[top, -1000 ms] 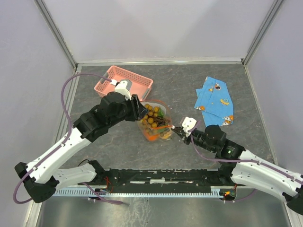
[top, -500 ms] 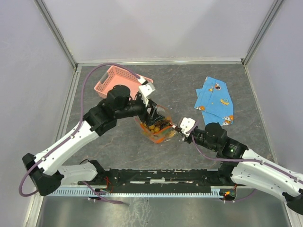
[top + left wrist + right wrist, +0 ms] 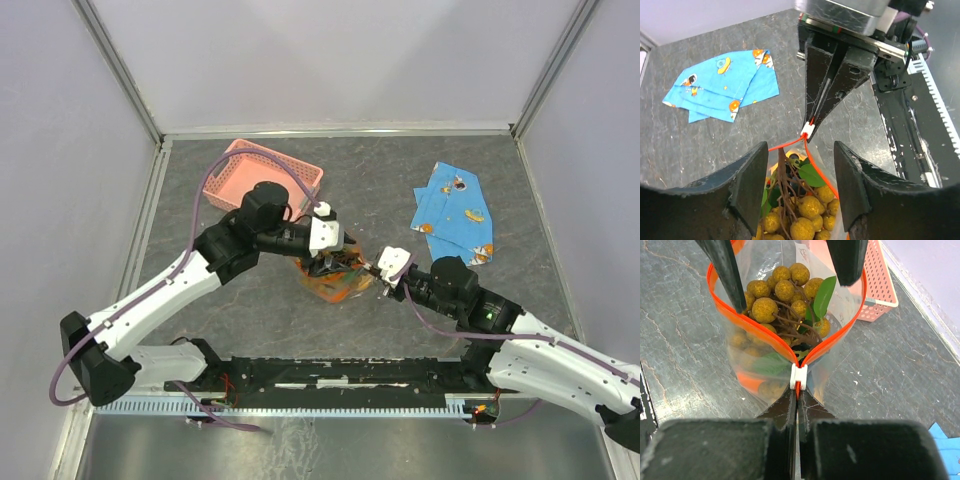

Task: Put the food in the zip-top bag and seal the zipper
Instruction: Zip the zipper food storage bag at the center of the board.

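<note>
The clear zip-top bag (image 3: 335,284) stands at mid-table, mouth spread wide. Its red zipper (image 3: 760,330) rings the opening. Inside lie the food: a brownish-yellow grape bunch (image 3: 785,295) with green leaves, and orange fruit (image 3: 747,380) lower down. My left gripper (image 3: 800,165) hangs open over the mouth, the grape bunch (image 3: 800,215) between its fingers (image 3: 725,265) but untouched. My right gripper (image 3: 797,395) is shut on the zipper's end just behind the white slider (image 3: 799,376). In the left wrist view the right gripper (image 3: 812,122) meets the slider (image 3: 808,130).
A pink lattice basket (image 3: 262,172) sits at the back left, just behind the left arm. A blue printed cloth (image 3: 455,213) lies at the right. Grey walls and metal rails border the table on three sides.
The left arm has swung from the bag's left side to above its mouth, wrist turned toward the right arm, jaws spreading. The right gripper has held its grip in place.
</note>
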Controlling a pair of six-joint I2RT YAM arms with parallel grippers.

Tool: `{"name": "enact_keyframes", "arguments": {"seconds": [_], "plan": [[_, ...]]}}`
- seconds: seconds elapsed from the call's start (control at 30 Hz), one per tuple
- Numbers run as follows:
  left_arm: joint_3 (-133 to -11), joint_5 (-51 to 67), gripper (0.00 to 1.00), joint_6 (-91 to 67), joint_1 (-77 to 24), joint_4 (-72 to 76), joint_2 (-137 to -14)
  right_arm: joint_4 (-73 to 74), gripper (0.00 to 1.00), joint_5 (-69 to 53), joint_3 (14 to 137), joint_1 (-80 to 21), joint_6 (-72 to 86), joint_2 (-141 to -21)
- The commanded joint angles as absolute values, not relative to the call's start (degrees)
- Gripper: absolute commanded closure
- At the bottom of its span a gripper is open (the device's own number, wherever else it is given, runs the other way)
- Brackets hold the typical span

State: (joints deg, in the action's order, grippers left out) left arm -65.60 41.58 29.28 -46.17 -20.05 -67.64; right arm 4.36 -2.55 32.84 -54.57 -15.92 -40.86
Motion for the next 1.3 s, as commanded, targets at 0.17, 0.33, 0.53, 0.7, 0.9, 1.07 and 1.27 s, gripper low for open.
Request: {"name": "enact_keyframes", "arguments": {"seconds": [0.17,0.33,0.53,0.7,0.9,1.07,1.27], "plan": [[-68.6,45.9,0.43,41.9,-49.1,-19.1,-72.4,2.3,0.98,-2.3,37.2,-54.3,-15.7,-41.1],[-69.3,43.7,0.45,43.3,-50.0,-20.0,-74.3,2.7,0.98,-2.8,37.9,-54.2,-15.6,-41.7],[-70.0,43.3,0.48,43.6,-50.7,-20.0,-75.3,2.9,0.98,-3.1,37.8,-54.3,-15.2,-41.9],[-69.9,42.7,0.59,43.6,-50.9,-20.4,-76.1,2.6,0.98,-3.2,37.8,-54.2,-15.2,-42.0],[-70.3,42.4,0.73,44.0,-51.0,-21.2,-76.6,2.8,0.98,-3.0,37.8,-54.2,-15.4,-42.6],[-71.4,40.8,0.95,45.2,-51.0,-25.4,-76.4,4.4,0.98,-1.7,38.1,-53.9,-15.3,-42.3],[-69.8,35.3,0.97,45.7,-50.8,-28.5,-73.3,8.7,0.98,-4.0,38.2,-49.7,-13.9,-39.6]]}}
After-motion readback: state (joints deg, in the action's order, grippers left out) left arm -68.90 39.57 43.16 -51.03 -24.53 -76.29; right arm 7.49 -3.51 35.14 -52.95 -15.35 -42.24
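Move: Just beyond the right fingertips sits the white zipper slider, about 4 cm to the left hand's right and 4 cm below it, level fore-and-aft; from the right hand it is roughly 1 cm ahead and 2 cm left, level in height. The food-filled bag's middle is some 2 cm ahead, 4 cm left and 11 cm below the left hand; the pink basket is about 24 cm ahead and 20 cm left, 17 cm down. Sinking about 4 cm and reaching about 3 cm to the right, the left hand brings its open fingers down around the white slider with a small clockwise turn of the wrist, then nearly stops and closes them to pinch it. The right hand stays put and keeps its shut grip on the zipper's end as an anchor. ##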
